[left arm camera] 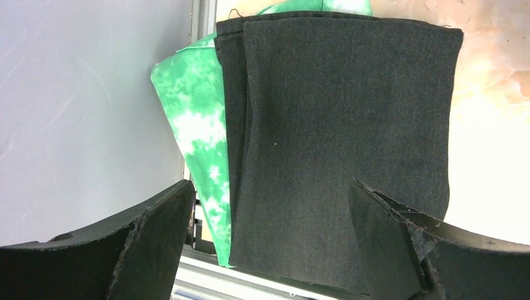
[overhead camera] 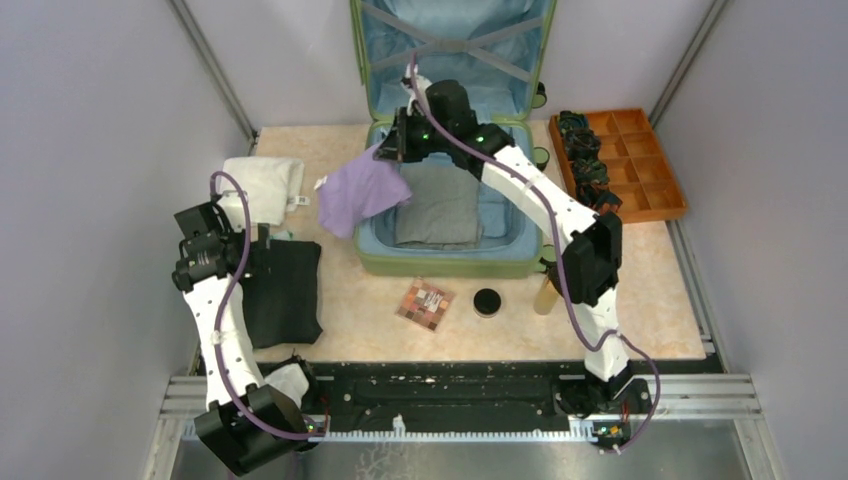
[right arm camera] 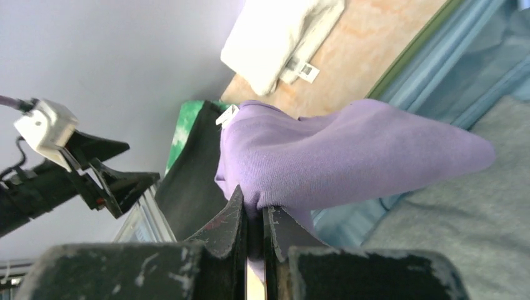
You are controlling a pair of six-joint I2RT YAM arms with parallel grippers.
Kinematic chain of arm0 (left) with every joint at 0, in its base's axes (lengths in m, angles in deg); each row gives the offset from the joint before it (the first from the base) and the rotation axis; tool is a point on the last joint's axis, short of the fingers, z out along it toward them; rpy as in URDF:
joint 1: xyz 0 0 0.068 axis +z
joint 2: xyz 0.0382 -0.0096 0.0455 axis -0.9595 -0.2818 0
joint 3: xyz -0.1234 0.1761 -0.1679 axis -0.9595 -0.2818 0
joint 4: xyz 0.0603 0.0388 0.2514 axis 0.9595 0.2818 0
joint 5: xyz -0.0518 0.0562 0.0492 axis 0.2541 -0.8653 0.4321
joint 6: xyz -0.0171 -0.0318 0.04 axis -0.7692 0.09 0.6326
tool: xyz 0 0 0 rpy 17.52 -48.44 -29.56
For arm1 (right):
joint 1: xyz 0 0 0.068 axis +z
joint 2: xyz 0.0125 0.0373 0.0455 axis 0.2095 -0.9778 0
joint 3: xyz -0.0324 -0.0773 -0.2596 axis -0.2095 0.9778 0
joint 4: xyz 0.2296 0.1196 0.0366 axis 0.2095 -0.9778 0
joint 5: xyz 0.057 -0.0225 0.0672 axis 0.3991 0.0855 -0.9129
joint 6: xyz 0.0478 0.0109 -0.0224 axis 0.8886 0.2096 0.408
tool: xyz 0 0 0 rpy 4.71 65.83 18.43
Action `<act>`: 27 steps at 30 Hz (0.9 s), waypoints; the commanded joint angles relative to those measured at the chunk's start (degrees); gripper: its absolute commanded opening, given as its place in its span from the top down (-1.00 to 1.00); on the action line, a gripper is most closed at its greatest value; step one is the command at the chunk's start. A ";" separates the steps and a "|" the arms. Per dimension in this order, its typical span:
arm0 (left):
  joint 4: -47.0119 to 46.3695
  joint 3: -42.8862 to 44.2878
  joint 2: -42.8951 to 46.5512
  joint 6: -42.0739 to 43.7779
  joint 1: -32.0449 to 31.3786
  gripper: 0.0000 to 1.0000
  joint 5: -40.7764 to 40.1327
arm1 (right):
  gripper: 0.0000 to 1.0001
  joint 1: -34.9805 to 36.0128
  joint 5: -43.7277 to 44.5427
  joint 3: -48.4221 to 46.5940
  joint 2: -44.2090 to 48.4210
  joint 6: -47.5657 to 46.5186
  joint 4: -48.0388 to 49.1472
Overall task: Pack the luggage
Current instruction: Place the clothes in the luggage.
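The luggage [overhead camera: 452,262] lies open at the table's back centre, lid upright, with a folded grey garment [overhead camera: 437,205] inside its light blue lining. My right gripper [overhead camera: 393,148] is shut on a lilac garment [overhead camera: 358,193], which hangs over the suitcase's left rim; the wrist view shows the lilac cloth [right arm camera: 350,156] pinched between the fingers. At the left, my left gripper [overhead camera: 262,238] stands open above a folded black garment [left arm camera: 344,144] that lies on a green tie-dye cloth [left arm camera: 197,131]. Nothing is between its fingers.
A white folded cloth [overhead camera: 262,185] lies behind the left arm. An orange compartment tray [overhead camera: 640,160] with dark items stands at the back right. In front of the suitcase lie a makeup palette [overhead camera: 424,303], a round black tin [overhead camera: 487,301] and a tan bottle [overhead camera: 546,292].
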 commanded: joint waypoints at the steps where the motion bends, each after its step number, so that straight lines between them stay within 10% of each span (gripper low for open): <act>1: -1.12 -0.26 -0.59 -0.18 0.44 -0.97 2.52 | 1.00 -3.63 -0.75 -4.65 6.54 1.70 3.05; 27: -0.53 -1.52 -1.92 0.89 0.48 -0.97 4.82 | 1.00 -9.94 -1.20 -2.95 1.51 3.72 4.06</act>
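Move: The purple clothes hang pinched in my right hand, partly outside the luggage. The grey clothes already lying in the luggage are about 11 cm to this hand's right, 4 cm back and some 23 cm below. The luggage's left rim is roughly 7 cm to the hand's left and 2 cm back, and the white towel about 31 cm left, nearly level. From my left hand the grey clothes lie around 42 cm right and 17 cm ahead. I swing the hanging purple clothes in across the luggage's left rim: my right hand goes about 7 cm right and 6 cm forward, towards the hinge side, rising some 4 cm, then stops and stays there. The wrist turns about 10 degrees clockwise and the fingers keep their pinch. My left hand, still open and empty, sinks nearly 2 cm above the black clothes. ##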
